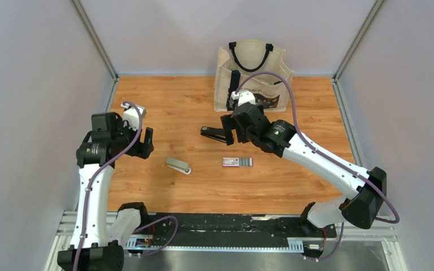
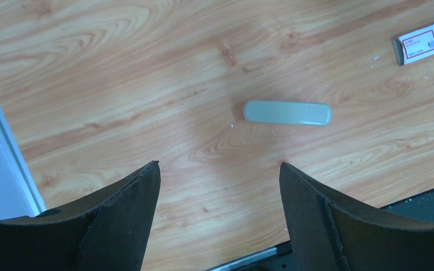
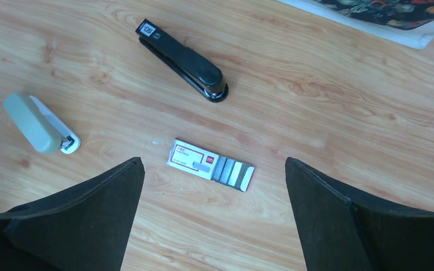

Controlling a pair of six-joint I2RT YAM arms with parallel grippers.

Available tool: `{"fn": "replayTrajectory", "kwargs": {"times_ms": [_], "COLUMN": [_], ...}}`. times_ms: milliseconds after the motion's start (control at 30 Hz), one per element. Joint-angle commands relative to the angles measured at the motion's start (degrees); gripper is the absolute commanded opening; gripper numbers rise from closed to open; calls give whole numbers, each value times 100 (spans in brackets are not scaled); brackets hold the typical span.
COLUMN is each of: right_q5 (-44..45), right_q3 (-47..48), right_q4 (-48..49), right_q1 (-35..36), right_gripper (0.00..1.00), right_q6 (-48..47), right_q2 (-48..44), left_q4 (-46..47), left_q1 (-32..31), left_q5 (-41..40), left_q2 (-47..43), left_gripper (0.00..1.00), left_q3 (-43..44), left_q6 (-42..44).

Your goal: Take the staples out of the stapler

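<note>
A black stapler (image 1: 213,134) lies closed on the wooden table, also in the right wrist view (image 3: 183,60). A grey-green stapler (image 1: 178,165) lies closed nearer the left arm, seen in the left wrist view (image 2: 287,112) and the right wrist view (image 3: 34,124). A short silvery-grey strip, the staples (image 3: 203,166), lies on the white lid of an open staple box (image 3: 186,155). My right gripper (image 3: 213,160) is open and empty, hovering above the box, just right of the black stapler (image 1: 233,132). My left gripper (image 2: 219,165) (image 1: 146,144) is open and empty, raised left of the grey-green stapler.
The staple box (image 1: 237,162) lies mid-table, its tray slid out showing rows of staples; it also shows in the left wrist view (image 2: 426,42). A beige tote bag (image 1: 251,73) stands at the back. Grey walls close the left and right sides. A black rail (image 1: 226,226) runs along the near edge.
</note>
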Motion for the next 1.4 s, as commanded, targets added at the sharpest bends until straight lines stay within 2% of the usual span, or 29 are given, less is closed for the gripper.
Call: {"fn": "replayTrajectory", "kwargs": {"times_ms": [0, 167, 333, 400, 533, 667, 767, 1033, 1333, 1367], "right_q5": [-517, -948, -1097, -1282, -1633, -2064, -2223, -2293, -2302, -2294], "right_q3": [-195, -99, 427, 849, 1553, 1992, 2221, 2854, 2890, 2881], "right_q4": [417, 646, 673, 533, 436, 681, 752, 656, 655, 673], "right_q1": [93, 496, 1077, 1279, 1447, 1509, 1509, 1509, 1438, 1438], "right_gripper": [100, 100, 100, 97, 92, 92, 92, 88, 74, 70], "right_q6": [-210, -746, -1432, -1669, -1810, -2011, -2083, -2250, -2259, -2241], "right_q2": [-1, 446, 1351, 1896, 2696, 3346, 3576, 4340, 4614, 4614], "left_q4": [296, 462, 481, 367, 174, -317, -407, -548, -486, -451], "left_q1": [-12, 85, 831, 1155, 1623, 1991, 2194, 2441, 2458, 2467], "left_q5": [296, 516, 1175, 1429, 1738, 2167, 2169, 2257, 2196, 2152], "left_q2": [246, 249, 379, 546, 538, 512, 529, 565, 459, 433], "left_gripper": [86, 86, 86, 86, 87, 87, 87, 87, 88, 87], "left_q3": [-302, -504, -610, -566, -671, -681, -654, -627, -654, -654], "left_q6": [-234, -243, -279, -139, 142, 739, 776, 855, 846, 785]}}
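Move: The green stapler lies some 22 cm to the right hand's left, about 2 cm back and 20 cm below it. The staple box is almost straight beneath the right hand, level fore and aft, about 1 cm to its right and 21 cm down; the black stapler lies about 12 cm ahead, 7 cm left and 20 cm down. From the left hand, the green stapler is roughly 3 cm ahead, 10 cm right and 19 cm below. The right hand sweeps about 23 cm left and 17 cm down, easing back some 5 cm, from above the staple box to just over the green stapler; it turns about 45 degrees counter-clockwise to line up with the stapler's length, ends by sinking nearly straight down, and its wide-open fingers narrow somewhat without closing on it. The empty left hand clears off meanwhile, sinking first and then drifting left, its wrist tilting and its fingers staying open. ##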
